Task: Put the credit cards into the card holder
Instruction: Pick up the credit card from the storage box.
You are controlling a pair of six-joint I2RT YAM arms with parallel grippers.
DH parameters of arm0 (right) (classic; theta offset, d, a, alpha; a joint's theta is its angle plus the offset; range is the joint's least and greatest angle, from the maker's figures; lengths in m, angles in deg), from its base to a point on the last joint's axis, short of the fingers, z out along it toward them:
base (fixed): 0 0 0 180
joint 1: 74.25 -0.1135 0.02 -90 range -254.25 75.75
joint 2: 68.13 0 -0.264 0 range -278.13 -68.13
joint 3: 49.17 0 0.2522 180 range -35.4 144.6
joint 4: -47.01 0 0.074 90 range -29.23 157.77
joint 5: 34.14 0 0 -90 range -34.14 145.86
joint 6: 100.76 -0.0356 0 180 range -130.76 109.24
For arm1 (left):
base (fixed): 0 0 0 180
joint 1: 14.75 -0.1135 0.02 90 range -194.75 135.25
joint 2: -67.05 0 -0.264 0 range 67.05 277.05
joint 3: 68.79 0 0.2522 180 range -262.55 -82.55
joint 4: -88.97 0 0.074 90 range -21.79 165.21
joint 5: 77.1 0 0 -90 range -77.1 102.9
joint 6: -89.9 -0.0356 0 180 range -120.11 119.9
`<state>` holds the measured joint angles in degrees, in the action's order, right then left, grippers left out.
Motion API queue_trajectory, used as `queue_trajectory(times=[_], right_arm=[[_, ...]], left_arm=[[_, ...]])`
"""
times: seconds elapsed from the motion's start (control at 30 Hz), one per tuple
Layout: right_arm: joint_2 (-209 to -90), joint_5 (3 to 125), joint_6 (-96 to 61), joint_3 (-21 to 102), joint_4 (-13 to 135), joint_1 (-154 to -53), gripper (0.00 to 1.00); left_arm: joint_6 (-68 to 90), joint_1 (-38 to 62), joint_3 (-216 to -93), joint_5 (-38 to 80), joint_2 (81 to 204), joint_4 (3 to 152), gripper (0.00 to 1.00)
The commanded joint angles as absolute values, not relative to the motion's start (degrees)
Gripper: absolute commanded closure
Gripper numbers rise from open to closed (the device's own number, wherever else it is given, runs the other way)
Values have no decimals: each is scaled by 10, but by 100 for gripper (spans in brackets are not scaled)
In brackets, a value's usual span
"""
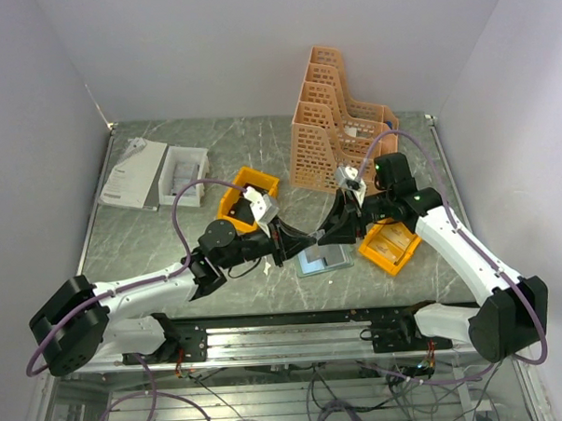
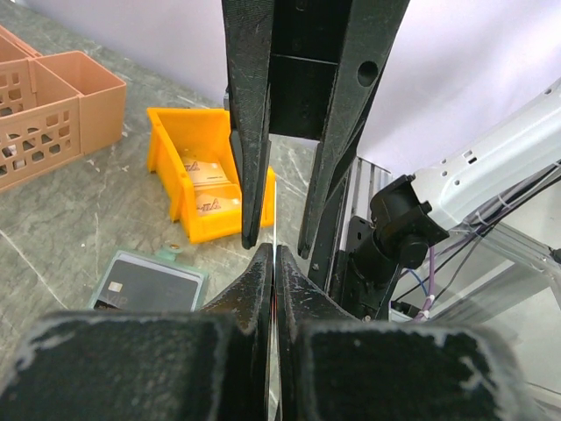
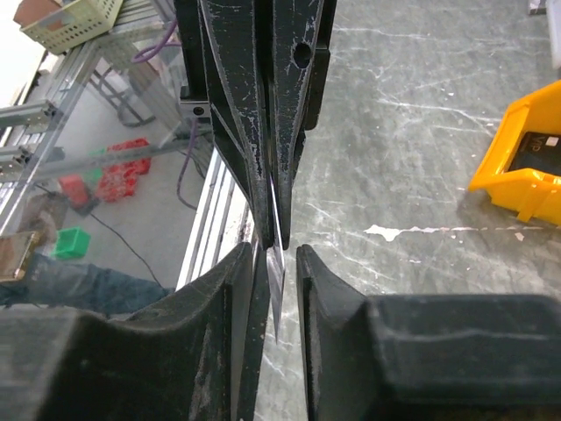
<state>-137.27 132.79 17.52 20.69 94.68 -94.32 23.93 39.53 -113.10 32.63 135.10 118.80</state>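
One credit card (image 2: 276,219) hangs edge-on in the air between the two grippers. My left gripper (image 1: 299,244) is shut on its near end in the left wrist view. My right gripper (image 3: 279,256) straddles the card's other end (image 3: 277,285), its jaws narrow but open, with a gap showing beside the card. The right fingers (image 2: 250,132) reach down on both sides of the card. Below them the card holder (image 1: 322,260) lies open on the table, a dark card in it (image 2: 149,282). More credit cards (image 2: 210,180) lie in an orange bin (image 2: 210,230).
That orange bin (image 1: 395,267) sits right of the card holder, and a second orange bin (image 1: 227,209) stands to its left. A peach lattice organiser (image 1: 338,124) is at the back. A white booklet (image 1: 130,175) and white box (image 1: 183,175) lie far left.
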Motion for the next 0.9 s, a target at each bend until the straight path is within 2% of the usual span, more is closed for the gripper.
queue_trajectory(times=[0.0, 0.1, 0.13, 0.23, 0.4, 0.47, 0.57, 0.63, 0.7, 0.87], right_arm=[[-1373, 1333, 174, 204, 940, -947, 78], [-1378, 1343, 174, 208, 944, -947, 97], [-1379, 1344, 175, 210, 946, -947, 100], [-1381, 1347, 181, 214, 952, -947, 100], [-1372, 1356, 138, 195, 912, -946, 100], [-1366, 1368, 107, 179, 873, -940, 100], [-1361, 1401, -10, 144, 757, -925, 100], [-1359, 1425, -183, 106, 606, -914, 100], [-1361, 1416, -289, 76, 477, -909, 100], [-1368, 1381, -296, 83, 494, -896, 100]], left_arm=[[233, 401, -1143, 335, 1351, 1226, 93], [229, 400, -1147, 336, 1347, 1214, 93], [228, 400, -1149, 335, 1346, 1208, 93], [229, 401, -1147, 326, 1338, 1194, 87], [258, 399, -1106, 297, 1308, 1212, 60], [300, 396, -1064, 292, 1296, 1267, 50], [358, 392, -1004, 299, 1307, 1380, 46], [382, 392, -973, 291, 1325, 1449, 45], [397, 394, -954, 273, 1350, 1509, 43], [394, 406, -954, 234, 1413, 1602, 38]])
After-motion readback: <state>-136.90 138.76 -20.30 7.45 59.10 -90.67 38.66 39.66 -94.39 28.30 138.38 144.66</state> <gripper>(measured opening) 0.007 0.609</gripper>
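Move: Between the two sets of fingertips, high over the table, stands the credit card: about 3 cm to the right of the left hand, which already pinches it, and 2 cm to the left of the right hand, level with both. From the right hand, the open card holder lies some 5 cm ahead, 2 cm to the right and 19 cm below; the right yellow box about 7 cm ahead and 20 cm to the right at that depth. Taking over the credit card in mid-air, the right hand first stays put and shuts its fingers on it, then rolls some 15 degrees, front side dipping, as it sinks about 1 cm. Once the right grip is closed, the left fingers open wide and let go, and the left hand backs off to its left and slightly back, then drops about 5 cm, rolling a little. ##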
